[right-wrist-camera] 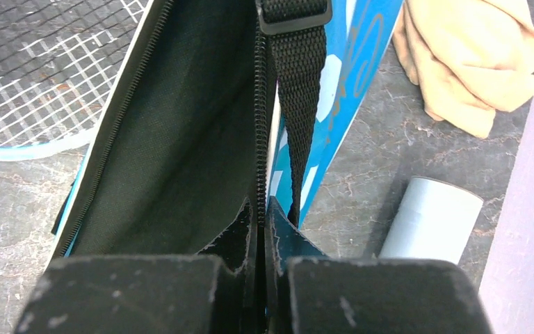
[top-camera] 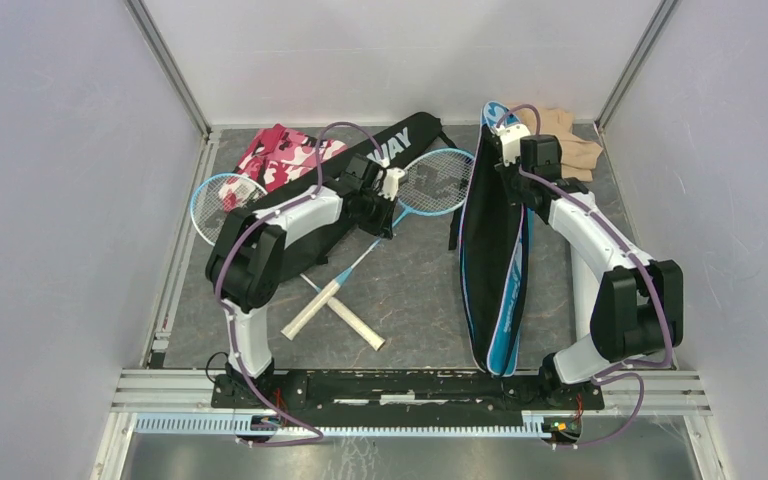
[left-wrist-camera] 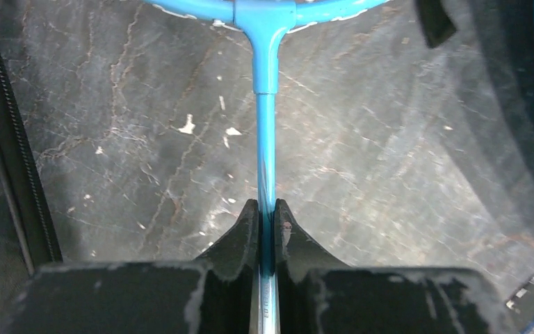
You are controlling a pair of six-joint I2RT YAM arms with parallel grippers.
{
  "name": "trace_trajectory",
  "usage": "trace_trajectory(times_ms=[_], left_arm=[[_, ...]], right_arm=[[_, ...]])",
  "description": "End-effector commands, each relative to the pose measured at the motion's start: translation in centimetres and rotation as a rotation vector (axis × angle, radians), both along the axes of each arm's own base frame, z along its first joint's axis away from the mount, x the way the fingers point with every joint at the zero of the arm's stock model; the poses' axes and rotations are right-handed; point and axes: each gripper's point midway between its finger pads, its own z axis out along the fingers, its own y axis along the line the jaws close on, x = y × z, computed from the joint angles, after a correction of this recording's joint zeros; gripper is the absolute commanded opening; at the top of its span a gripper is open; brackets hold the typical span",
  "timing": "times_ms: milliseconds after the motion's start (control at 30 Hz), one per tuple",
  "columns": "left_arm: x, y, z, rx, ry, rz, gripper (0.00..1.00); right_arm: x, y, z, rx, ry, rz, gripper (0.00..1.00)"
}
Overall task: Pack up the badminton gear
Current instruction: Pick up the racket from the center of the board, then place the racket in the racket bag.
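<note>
My left gripper [top-camera: 380, 218] [left-wrist-camera: 266, 205] is shut on the thin blue shaft of a racket [left-wrist-camera: 265, 139], just below its head [top-camera: 438, 180]. A second racket [top-camera: 222, 200] lies at the left, partly under the left arm; the two white handles cross at the table's front [top-camera: 330, 310]. The blue cover [top-camera: 495, 260] stands on its edge with its black inside showing [right-wrist-camera: 181, 139]. My right gripper [top-camera: 498, 135] [right-wrist-camera: 261, 205] is shut on its zipper edge near the far end. The black cover [top-camera: 405, 148] lies at the back. A white tube [right-wrist-camera: 431, 219] lies right of the blue cover.
A pink camouflage cloth [top-camera: 285, 155] lies at the back left and a beige cloth [top-camera: 565, 140] [right-wrist-camera: 473, 62] at the back right. The blue cover's black strap [right-wrist-camera: 299, 104] hangs by the right fingers. Walls close the table on three sides.
</note>
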Motion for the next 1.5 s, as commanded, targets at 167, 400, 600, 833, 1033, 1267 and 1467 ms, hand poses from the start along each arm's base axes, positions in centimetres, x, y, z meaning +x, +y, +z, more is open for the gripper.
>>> trace_trajectory(times_ms=[167,400,600,833,1033,1267,1467], left_arm=[[-0.3,-1.3,9.8,-0.154,-0.119,-0.019,0.02],[1.6,2.2,12.5,-0.090,-0.262,0.115,0.02],[0.8,3.2,13.7,-0.027,-0.358,0.082,0.02],[-0.9,3.3,11.6,0.096,-0.374,0.037,0.02],[-2.4,2.0,9.4,0.189,-0.370,-0.027,0.02],[-3.3,-0.5,7.2,0.281,-0.374,-0.100,0.02],[-3.5,-4.1,5.7,0.277,-0.324,-0.166,0.02]], right_arm=[[1.0,-3.7,4.8,-0.006,-0.105,-0.099,0.00],[1.4,-3.2,5.3,0.023,-0.115,-0.093,0.00],[2.3,-1.8,4.2,0.099,-0.076,-0.070,0.00],[3.3,0.2,3.3,0.197,-0.039,-0.042,0.00],[3.9,1.2,3.1,0.228,-0.029,-0.027,0.00],[3.6,2.7,2.3,0.250,-0.005,0.008,0.00],[3.0,4.7,1.5,0.284,0.022,0.053,0.00]])
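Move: The left hand already pinches the blue-throated racket by its shaft; the blue bag's middle lies roughly 22 cm to its right and level, a few centimetres lower. The racket head sits about 13 cm ahead and 11 cm right, the black bag's middle 9 cm ahead and 8 cm left. From the right hand, which holds the blue bag's zip edge and strap, the bag's middle is some 7 cm back, 2 cm left and 12 cm below, the racket head about 7 cm ahead and 14 cm left. Keeping its pinch on the shaft, the left hand lifts the racket about 12 cm nearly straight up, then sinks some 7 cm while drawing back and to the right, tilting to bring the head over the blue bag. The right hand, still gripping the bag's edge, pulls it about 3 cm right, then carries it some 6 cm back left and slightly forward, rolling its left side up. ##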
